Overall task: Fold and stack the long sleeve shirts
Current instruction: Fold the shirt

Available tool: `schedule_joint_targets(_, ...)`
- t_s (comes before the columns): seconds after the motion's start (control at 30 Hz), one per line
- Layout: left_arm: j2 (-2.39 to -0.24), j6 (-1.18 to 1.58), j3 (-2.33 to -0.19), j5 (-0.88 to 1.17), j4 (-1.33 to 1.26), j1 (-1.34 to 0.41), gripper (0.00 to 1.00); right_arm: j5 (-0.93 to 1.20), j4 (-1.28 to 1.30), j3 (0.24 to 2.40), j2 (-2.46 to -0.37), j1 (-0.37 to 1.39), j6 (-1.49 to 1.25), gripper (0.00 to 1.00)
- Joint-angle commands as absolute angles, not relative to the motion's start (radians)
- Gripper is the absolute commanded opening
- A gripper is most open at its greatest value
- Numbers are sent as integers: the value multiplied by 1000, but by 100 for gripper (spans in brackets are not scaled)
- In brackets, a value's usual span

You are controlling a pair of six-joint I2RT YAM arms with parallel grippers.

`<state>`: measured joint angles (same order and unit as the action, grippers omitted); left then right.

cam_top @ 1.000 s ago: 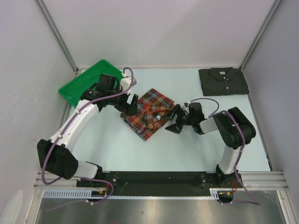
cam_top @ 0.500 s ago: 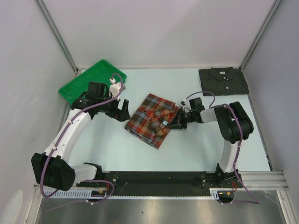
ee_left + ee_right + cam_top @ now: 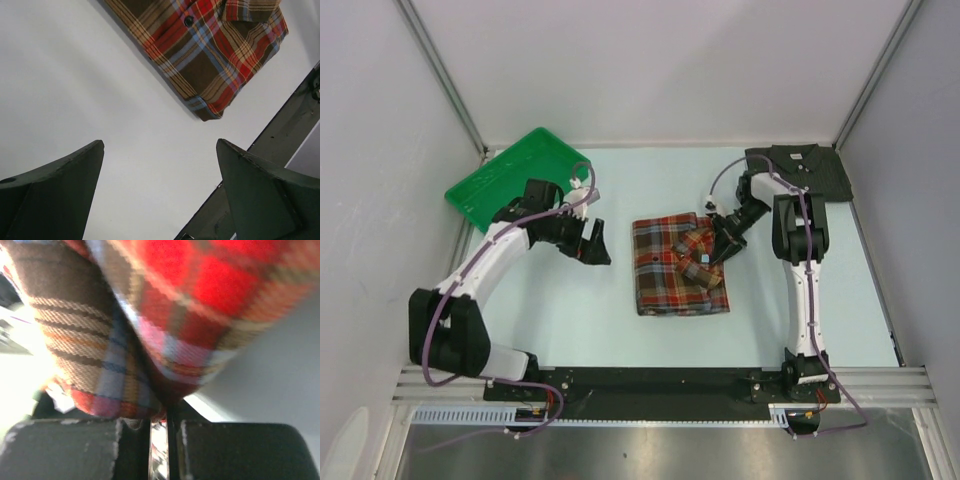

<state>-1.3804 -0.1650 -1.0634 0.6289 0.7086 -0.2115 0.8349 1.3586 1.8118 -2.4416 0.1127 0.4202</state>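
The folded red, brown and navy plaid shirt (image 3: pixel 670 268) lies flat mid-table. My right gripper (image 3: pixel 713 252) is shut on its right edge near the collar. In the right wrist view plaid cloth (image 3: pixel 150 315) fills the frame and is pinched in the gripper (image 3: pixel 160 415). The dark charcoal shirt (image 3: pixel 820 180) lies folded at the back right, partly behind the right arm. My left gripper (image 3: pixel 598 250) is open and holds nothing, just left of the plaid shirt and apart from it. The left wrist view shows the gripper (image 3: pixel 160 142) over bare table with the shirt's corner (image 3: pixel 215 50) beyond.
A green plastic tray (image 3: pixel 505 180) sits tilted at the back left corner, behind the left arm. Grey walls close in the table on three sides. The black base rail (image 3: pixel 650 382) runs along the near edge.
The right gripper shut on the plaid shirt's edge and dragged it right, turning it square. The left gripper came off the shirt and stays open beside it.
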Motion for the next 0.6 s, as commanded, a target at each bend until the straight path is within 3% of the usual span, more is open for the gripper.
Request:
schedule_joint_targets(0.0,-1445,-179,-1131,744,644,-187,99,491,1517,2099,-2598,195,751,0)
schedule_joint_targets(0.1,-1522,-163,-1146,790,618,-151,100,388,1514,2224,-2623,280,929,0)
schedule_joint_targets(0.23,-1621,-92,-1163,874,588,-74,99,240,1513,2227,-2615,406,1225,0)
schedule_joint_targets(0.43,-1654,-92,-1126,877,578,29,97,242,1494,2370,-2652,598,1498,0)
schedule_joint_targets(0.57,-1677,-61,-1103,884,574,58,96,221,1338,2376,-2632,656,1588,0)
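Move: Pinched in the right fingers is a fold of the plaid shirt, whose middle lies about 7 cm to that hand's left, 2 cm nearer the base and barely lower. The dark folded shirt sits some 19 cm to that hand's right and 19 cm farther out. From the empty left hand, the plaid shirt is roughly 17 cm to the right, 2 cm back and 13 cm below; the green bin is about 18 cm left, 16 cm ahead and 10 cm down. Keeping its pinch on the plaid shirt, the right hand sweeps about 8 cm left and 3 cm forward, low over the table, twisting some 80 degrees counter-clockwise until its fingers point steeply down. The open left hand clears off towards the green bin, forward and then also left, sinking about 4 cm. ##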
